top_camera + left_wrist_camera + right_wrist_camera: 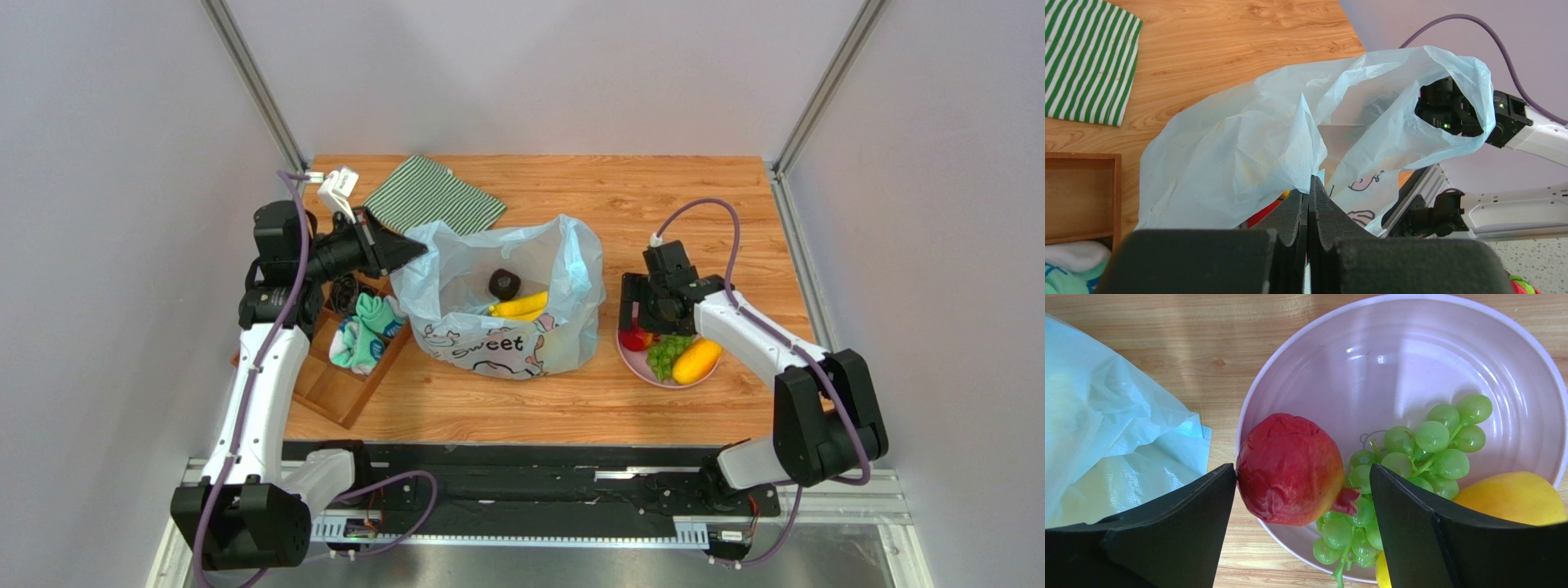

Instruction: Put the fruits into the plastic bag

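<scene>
The plastic bag (491, 321) stands open mid-table with a yellow banana (521, 305) and a dark avocado (504, 283) inside. My left gripper (411, 254) is shut on the bag's left rim and holds it up; in the left wrist view the jaws (1310, 180) pinch the thin plastic (1247, 141). My right gripper (637, 324) is open over the pink plate (648, 371). In the right wrist view its jaws (1303, 471) straddle a red pomegranate (1289, 468); the left finger touches it and the right one stands apart. Green grapes (1419, 447) and a mango (1514, 496) lie beside it.
A green striped cloth (432, 196) lies at the back left. A wooden tray (334, 380) with rolled teal-white socks (366, 331) sits left of the bag. The bag's right side (1106, 435) lies close to the plate rim (1413, 318).
</scene>
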Controlling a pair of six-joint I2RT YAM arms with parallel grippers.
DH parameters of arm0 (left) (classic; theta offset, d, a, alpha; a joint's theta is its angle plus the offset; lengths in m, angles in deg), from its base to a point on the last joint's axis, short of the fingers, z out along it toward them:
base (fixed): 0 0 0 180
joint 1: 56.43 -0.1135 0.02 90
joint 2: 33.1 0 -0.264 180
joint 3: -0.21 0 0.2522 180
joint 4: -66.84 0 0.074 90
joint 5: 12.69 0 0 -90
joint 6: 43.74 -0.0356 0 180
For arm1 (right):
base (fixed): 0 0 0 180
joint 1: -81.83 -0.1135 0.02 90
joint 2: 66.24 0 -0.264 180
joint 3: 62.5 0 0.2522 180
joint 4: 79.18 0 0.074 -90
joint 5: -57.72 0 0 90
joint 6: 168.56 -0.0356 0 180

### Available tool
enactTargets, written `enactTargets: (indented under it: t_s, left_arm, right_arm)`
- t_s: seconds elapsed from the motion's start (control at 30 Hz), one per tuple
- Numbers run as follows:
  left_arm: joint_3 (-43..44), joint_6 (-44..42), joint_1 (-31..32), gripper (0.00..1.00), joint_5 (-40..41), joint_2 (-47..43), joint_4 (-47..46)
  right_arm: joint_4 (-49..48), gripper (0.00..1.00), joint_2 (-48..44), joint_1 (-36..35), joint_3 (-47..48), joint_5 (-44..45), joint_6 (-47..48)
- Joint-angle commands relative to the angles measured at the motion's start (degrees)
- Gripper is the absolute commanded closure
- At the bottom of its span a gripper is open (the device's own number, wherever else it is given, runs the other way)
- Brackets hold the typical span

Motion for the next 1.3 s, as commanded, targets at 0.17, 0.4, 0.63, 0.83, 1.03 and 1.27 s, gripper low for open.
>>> enactTargets:
  t_s: [0.17,0.4,0.63,0.83,1.03,1.27]
  left_arm:
    - [0.0,0.3,-0.4,1.0,-0.3,-0.7,-2.2]
    - [0.0,0.3,-0.4,1.0,-0.3,-0.7,-2.2]
    - [0.0,0.4,-0.5,1.0,-0.4,-0.7,-2.2]
    - [-0.1,0.4,-0.4,1.0,-0.4,-0.7,-2.3]
    - [0.0,0.4,-0.4,1.0,-0.3,-0.7,-2.2]
    - [-0.1,0.7,-0.4,1.0,-0.5,-0.6,-2.3]
  right_arm:
    - [-1.7,0.2,1.8,-1.0,-0.6,1.1,-0.9]
    - [-1.8,0.44,2.1,-1.1,-0.5,1.0,-1.0]
    - [-1.4,0.53,0.2,-1.1,-0.4,1.2,-0.9]
    - [-1.4,0.57,-3.8,-1.2,-0.7,2.0,-1.3]
    - [-5.9,0.6,-17.0,-1.7,-4.5,3.0,-1.0]
    - [-15.9,0.59,-36.6,-1.7,-7.6,-1.3,-4.5]
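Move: The pomegranate sits between my open right fingertips, about 1 cm to the left and 1 cm below the hand point. From that hand the grapes lie some 5 cm right and 4 cm back, the mango about 10 cm right and 5 cm back, both about 3 cm lower. The bag's middle is roughly 22 cm left, 4 cm ahead and slightly higher. From my left hand the pomegranate is about 35 cm right, 4 cm back and 25 cm below. I let my right hand settle about 1 cm lower, close the fingers onto the pomegranate from its left and right sides, and hold still briefly until the grip is set. Then I raise it almost straight up off the plate, speeding up over about 11 cm, while the wrist tips the fingertips some 25 degrees forward and up. My left hand stays put, still pinching the bag's edge. ##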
